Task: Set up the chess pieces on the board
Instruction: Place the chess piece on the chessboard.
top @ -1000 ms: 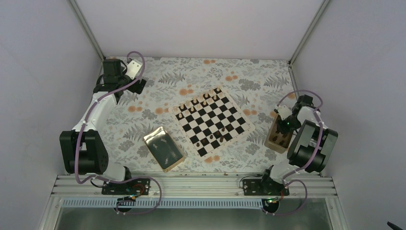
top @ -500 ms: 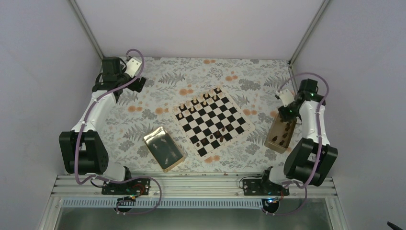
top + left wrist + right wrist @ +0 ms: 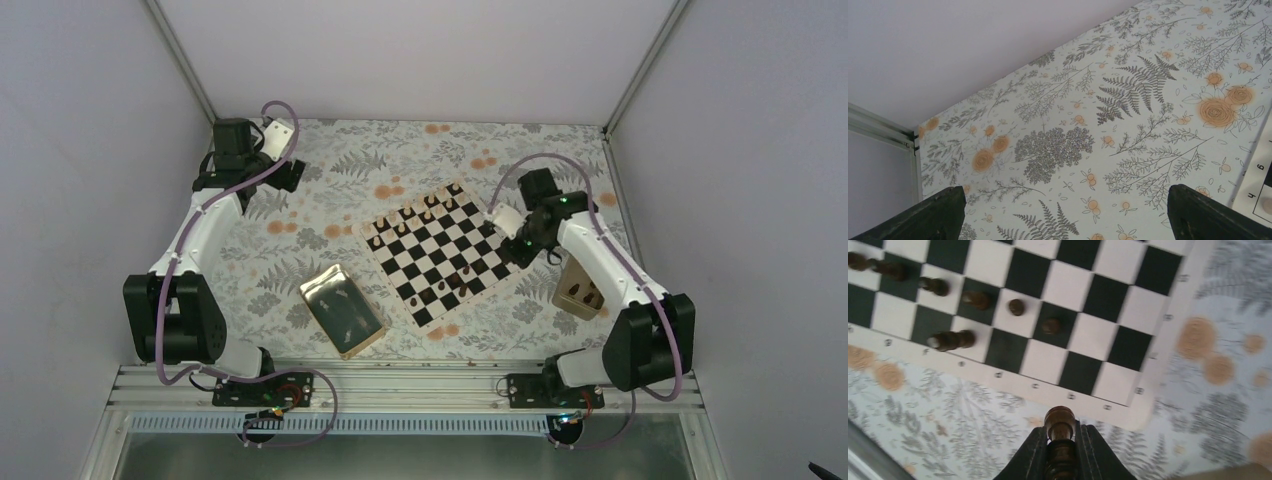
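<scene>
The board (image 3: 521, 262) lies mid-table, turned diagonally. Light chess pieces (image 3: 415, 214) line its far-left side and dark chess pieces (image 3: 455, 281) stand along its near side. My right gripper (image 3: 524, 250) hovers over the board's right corner. In the right wrist view the right gripper (image 3: 1060, 434) is shut on a dark brown piece (image 3: 1059, 421), held just outside the board's rim (image 3: 1083, 396). Several dark pieces (image 3: 977, 300) stand on the squares beyond. My left gripper (image 3: 288, 177) hangs at the back left. In its wrist view the left gripper (image 3: 1068, 215) is open over bare cloth.
A shiny gold tray (image 3: 366, 340) sits left of the board near the front. A tan open box (image 3: 567, 270) with dark pieces stands right of the board beside the right arm. The flowered cloth (image 3: 1128, 100) covers the table, and walls close in behind.
My right arm has swung left from over the tan box to the board's right corner, carrying the dark piece. The left arm has barely shifted.
</scene>
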You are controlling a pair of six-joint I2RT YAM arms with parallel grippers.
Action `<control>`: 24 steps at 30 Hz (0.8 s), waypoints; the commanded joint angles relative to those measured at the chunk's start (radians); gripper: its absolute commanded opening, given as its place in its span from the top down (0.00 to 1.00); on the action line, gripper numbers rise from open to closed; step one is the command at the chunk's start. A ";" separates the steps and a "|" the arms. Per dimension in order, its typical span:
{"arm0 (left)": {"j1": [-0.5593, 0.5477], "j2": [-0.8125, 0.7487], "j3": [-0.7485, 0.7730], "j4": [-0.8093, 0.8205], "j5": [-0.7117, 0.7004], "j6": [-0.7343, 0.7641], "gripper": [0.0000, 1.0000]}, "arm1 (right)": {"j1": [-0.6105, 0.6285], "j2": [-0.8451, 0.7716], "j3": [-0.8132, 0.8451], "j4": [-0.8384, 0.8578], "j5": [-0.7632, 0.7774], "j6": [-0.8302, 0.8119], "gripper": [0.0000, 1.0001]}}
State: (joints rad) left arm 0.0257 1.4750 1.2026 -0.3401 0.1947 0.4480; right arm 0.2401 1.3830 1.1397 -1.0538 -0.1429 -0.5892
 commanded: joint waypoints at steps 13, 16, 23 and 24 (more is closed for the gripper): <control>-0.001 -0.004 0.017 -0.009 -0.015 -0.045 0.00 | 0.129 0.028 -0.175 0.231 -0.145 0.031 0.85; -0.001 0.004 0.025 -0.017 -0.015 -0.046 0.00 | 0.155 0.064 -0.180 0.243 -0.133 0.029 0.84; -0.001 0.001 0.022 -0.017 -0.023 -0.049 0.00 | 0.206 0.114 -0.189 0.243 -0.120 0.029 0.84; -0.001 0.001 0.022 -0.017 -0.021 -0.049 0.00 | 0.211 0.115 -0.189 0.243 -0.115 0.030 0.84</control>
State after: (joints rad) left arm 0.0257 1.4750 1.2026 -0.3569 0.1780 0.4103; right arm 0.4267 1.4853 0.9546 -0.8265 -0.2558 -0.5636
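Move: The right hand already holds a dark chess piece. Its likely empty square lies about 11 cm left, 4 cm back and 12 cm below. The tall dark piece already standing stands about 14 cm left and 6 cm back; the nearest pawn is 13 cm left, 1 cm back, the next pawn 10 cm left, 1 cm ahead. From the left hand that square is roughly 45 cm right, 22 cm back, 21 cm below. Right hand, keeping its grip, carries the piece some 7 cm left and 7 cm down towards the empty square. ##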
